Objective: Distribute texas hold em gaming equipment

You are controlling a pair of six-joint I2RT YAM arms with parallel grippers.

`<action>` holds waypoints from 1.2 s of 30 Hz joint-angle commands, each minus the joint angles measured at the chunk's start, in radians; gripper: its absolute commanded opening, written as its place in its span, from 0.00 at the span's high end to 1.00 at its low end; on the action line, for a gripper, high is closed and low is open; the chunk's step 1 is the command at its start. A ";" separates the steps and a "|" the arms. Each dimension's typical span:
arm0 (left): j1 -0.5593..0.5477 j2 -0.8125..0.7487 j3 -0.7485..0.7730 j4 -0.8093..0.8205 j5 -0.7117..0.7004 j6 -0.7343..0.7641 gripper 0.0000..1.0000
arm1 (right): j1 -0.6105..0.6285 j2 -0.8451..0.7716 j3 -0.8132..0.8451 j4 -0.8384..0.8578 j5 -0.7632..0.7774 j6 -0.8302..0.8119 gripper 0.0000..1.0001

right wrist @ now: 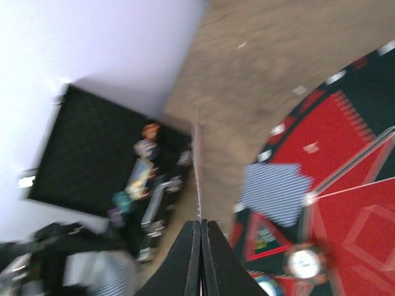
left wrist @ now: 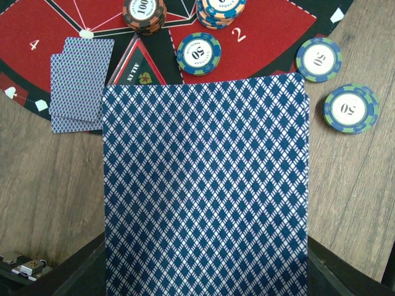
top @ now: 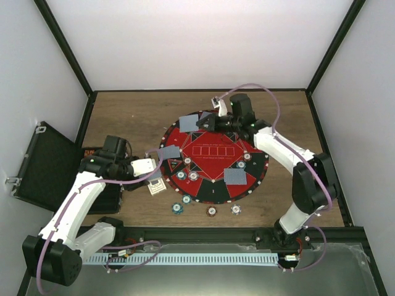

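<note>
A round red and black poker mat (top: 216, 185) lies mid-table. My left gripper (top: 148, 168) holds a blue-backed card (left wrist: 203, 185) that fills the left wrist view and hides the fingertips; it hangs over the mat's left edge. Two cards (left wrist: 77, 83) lie on the mat beside it. Chip stacks (left wrist: 143, 12) and single 50 chips (left wrist: 199, 52) lie around. My right gripper (right wrist: 202, 225) is shut on a card seen edge-on (right wrist: 197, 160); in the top view it is at the mat's far left rim (top: 188, 123). Another card pile (top: 235, 176) lies on the mat's near right.
The open black case (top: 46, 163) stands at the left wall, its base under my left arm; it shows blurred in the right wrist view (right wrist: 92, 154). Several loose chips (top: 212, 211) lie on the wood before the mat. Two 50 chips (left wrist: 350, 108) lie off the mat.
</note>
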 commanded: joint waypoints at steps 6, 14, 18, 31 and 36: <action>0.005 0.000 0.018 0.009 0.010 0.004 0.76 | 0.110 0.110 0.208 -0.338 0.841 -0.634 0.99; 0.005 -0.001 0.018 0.006 0.005 0.001 0.76 | 0.307 0.159 0.033 0.153 1.283 -1.207 0.99; 0.005 -0.005 0.018 0.005 0.002 0.001 0.76 | 0.344 0.202 -0.088 0.313 1.305 -1.387 0.99; 0.005 -0.012 0.019 0.011 0.005 -0.002 0.76 | 0.419 0.255 -0.246 0.274 1.267 -1.378 0.99; 0.004 -0.015 0.021 0.014 0.012 -0.010 0.76 | 0.456 0.225 -0.271 0.201 1.246 -1.306 0.99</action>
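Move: Almost straight below the right hand, some 21 cm down and about 1 cm farther out, lies the leftmost community-card slot, where its face-down card is bound. At the same depth, the orange 100 chip stack sits 3 cm back and 4 cm left of the hand, the left seat's cards 11 cm left and 1 cm ahead, the far seat's cards 15 cm ahead and 5 cm right. From the left hand the slot is about 16 cm ahead, 18 cm right and 12 cm lower. Turning the pinched card face up in the air, the right hand swings its fingers from pointing left to pointing forward and down, a turn of some 100 degrees. It first goes about 6 cm forward and slightly right, then comes back while sinking, ending about 18 cm below its start, close over the leftmost slot. The fingers stay shut on the card. ##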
